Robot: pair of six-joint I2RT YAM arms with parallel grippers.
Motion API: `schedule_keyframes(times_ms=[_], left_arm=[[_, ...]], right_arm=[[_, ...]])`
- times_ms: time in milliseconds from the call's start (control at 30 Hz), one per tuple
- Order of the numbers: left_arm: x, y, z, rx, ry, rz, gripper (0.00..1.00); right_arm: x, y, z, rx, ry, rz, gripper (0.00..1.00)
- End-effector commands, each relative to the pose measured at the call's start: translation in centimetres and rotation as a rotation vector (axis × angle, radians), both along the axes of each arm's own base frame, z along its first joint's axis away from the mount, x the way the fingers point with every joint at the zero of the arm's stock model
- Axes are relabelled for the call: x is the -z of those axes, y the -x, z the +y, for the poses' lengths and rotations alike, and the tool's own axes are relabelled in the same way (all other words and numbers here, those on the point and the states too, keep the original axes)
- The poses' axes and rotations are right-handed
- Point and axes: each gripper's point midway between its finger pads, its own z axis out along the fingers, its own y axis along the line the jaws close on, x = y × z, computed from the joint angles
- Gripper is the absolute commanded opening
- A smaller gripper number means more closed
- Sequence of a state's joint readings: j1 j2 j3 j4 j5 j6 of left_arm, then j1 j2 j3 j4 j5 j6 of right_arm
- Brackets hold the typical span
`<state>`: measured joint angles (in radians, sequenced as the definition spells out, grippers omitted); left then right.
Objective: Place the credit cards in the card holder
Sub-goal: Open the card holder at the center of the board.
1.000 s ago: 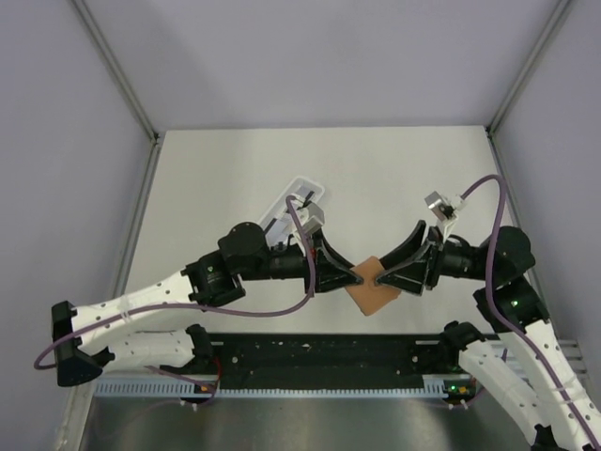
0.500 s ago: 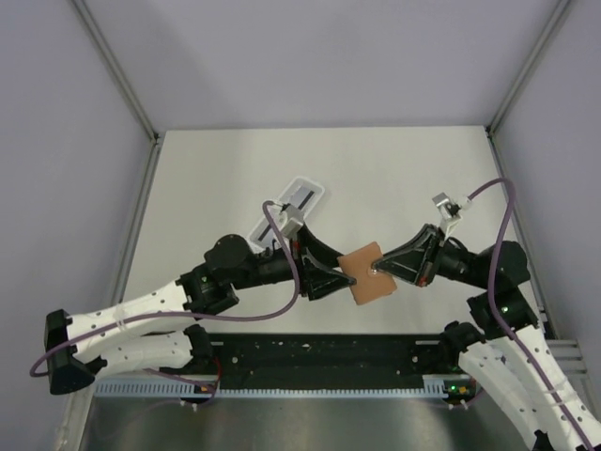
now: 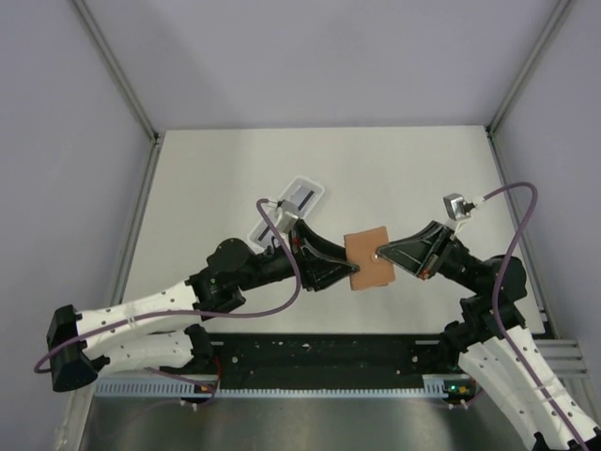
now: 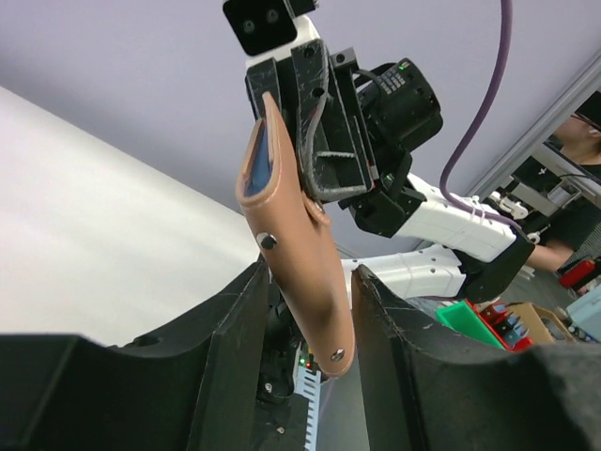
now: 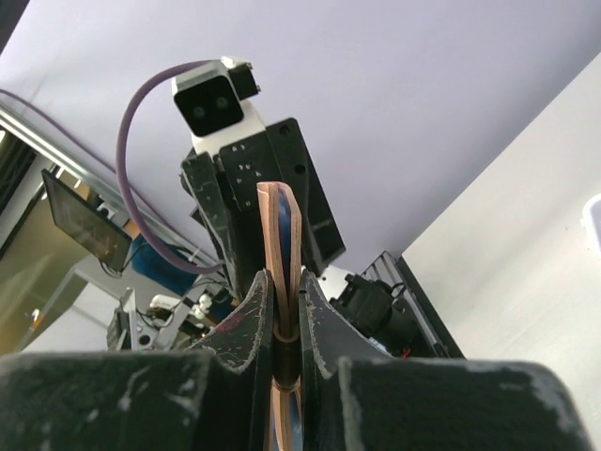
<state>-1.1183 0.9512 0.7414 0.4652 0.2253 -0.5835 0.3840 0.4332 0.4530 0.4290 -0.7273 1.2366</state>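
The orange-brown card holder (image 3: 369, 258) hangs folded above the table between the two arms. My right gripper (image 3: 379, 254) is shut on its right edge; in the right wrist view the pads (image 5: 285, 291) pinch the two leather flaps (image 5: 282, 221), with blue lining between them. My left gripper (image 3: 351, 273) stands open around the holder's left edge. In the left wrist view the holder (image 4: 296, 254) sits between the fingers (image 4: 310, 287) with a gap on the right side. The credit cards cannot be made out in any view.
A long white plastic tray (image 3: 299, 199) lies on the table behind the left arm, partly hidden by it. The black base rail (image 3: 319, 352) runs along the near edge. Grey walls close in the table on three sides.
The left gripper has let go of the card holder and opened. The right gripper has shut on it. The holder has risen and moved a little farther from the bases.
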Motion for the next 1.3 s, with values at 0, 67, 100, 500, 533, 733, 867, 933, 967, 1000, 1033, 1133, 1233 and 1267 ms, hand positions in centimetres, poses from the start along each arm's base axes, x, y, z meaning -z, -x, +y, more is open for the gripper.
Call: schedule_keyframes(times_ms=[0,67,100,500,533,733,867,933,967,1000,1033,1133,1233,1267], left_arm=[[-2.3,0.7,-0.6,0.052,0.072,-0.02,0.46],[-2.2,0.7,-0.8,0.057,0.071,-0.015,0.45],[-2.2,0.7,-0.9,0.058,0.071,-0.016,0.41],[0.7,-2.9,1.2,-0.178,-0.132,-0.03,0.0],[1.2,-3.4,1.5,-0.215,-0.166,-0.028,0.0],[4.7,-7.9,4.0,-0.497,-0.356,0.042,0.0],[5.8,-8.7,4.1,-0.573,-0.422,0.065,0.0],[6.2,-8.9,3.9,-0.593,-0.447,0.067,0.0],[6.4,-8.8,3.8,-0.597,-0.456,0.067,0.0],[6.5,-8.8,3.6,-0.602,-0.465,0.068,0.0],[6.7,-8.8,3.5,-0.606,-0.475,0.067,0.0],[7.2,-8.8,3.2,-0.621,-0.501,0.071,0.0],[7.4,-8.7,2.9,-0.624,-0.51,0.07,0.0],[7.4,-8.6,2.8,-0.622,-0.51,0.068,0.0]], right_arm=[[-3.4,0.7,-0.7,0.022,-0.081,-0.074,0.0],[-3.3,0.8,-0.7,0.02,-0.081,-0.071,0.0],[-3.3,0.8,-0.7,0.017,-0.08,-0.07,0.0],[-0.4,-2.3,-2.2,0.265,0.351,-0.083,0.62],[0.1,-2.8,-2.4,0.286,0.385,-0.069,0.64],[3.3,-6.1,-4.1,0.443,0.581,0.07,0.69],[4.7,-6.8,-4.1,0.498,0.664,0.125,0.67],[5.2,-7.0,-3.4,0.497,0.688,0.142,0.66],[5.3,-7.0,-3.0,0.494,0.693,0.145,0.65],[5.5,-7.2,-2.6,0.5,0.699,0.149,0.65],[5.7,-7.3,-2.0,0.496,0.706,0.149,0.65],[5.7,-7.4,-0.2,0.476,0.703,0.139,0.64],[6.1,-7.3,1.7,0.445,0.711,0.14,0.64],[6.1,-7.4,2.2,0.438,0.705,0.141,0.64]])
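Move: The card holder hangs in the air, its far edge still pinched in my right fingers. Its middle is about 3 cm to the right of my left hand and 1 cm ahead, at the same height, and about 2 cm left of my right hand and 1 cm back. The white card tray lies on the table some 30 cm ahead of my left hand, 14 cm left and 35 cm below; from my right hand it is about 29 cm ahead, 19 cm left and 34 cm below. My left hand slips a little right and down over the card holder's near edge and pinches it; only then do my right fingers open wide and let go. My left hand carries the holder some 9 cm down, 8 cm forward and 4 cm left, tipping its fingers down and turning counter-clockwise. My emptied right hand first rises slightly, then sinks and goes about 6 cm forward beside it, tipping down about 45 degrees. ##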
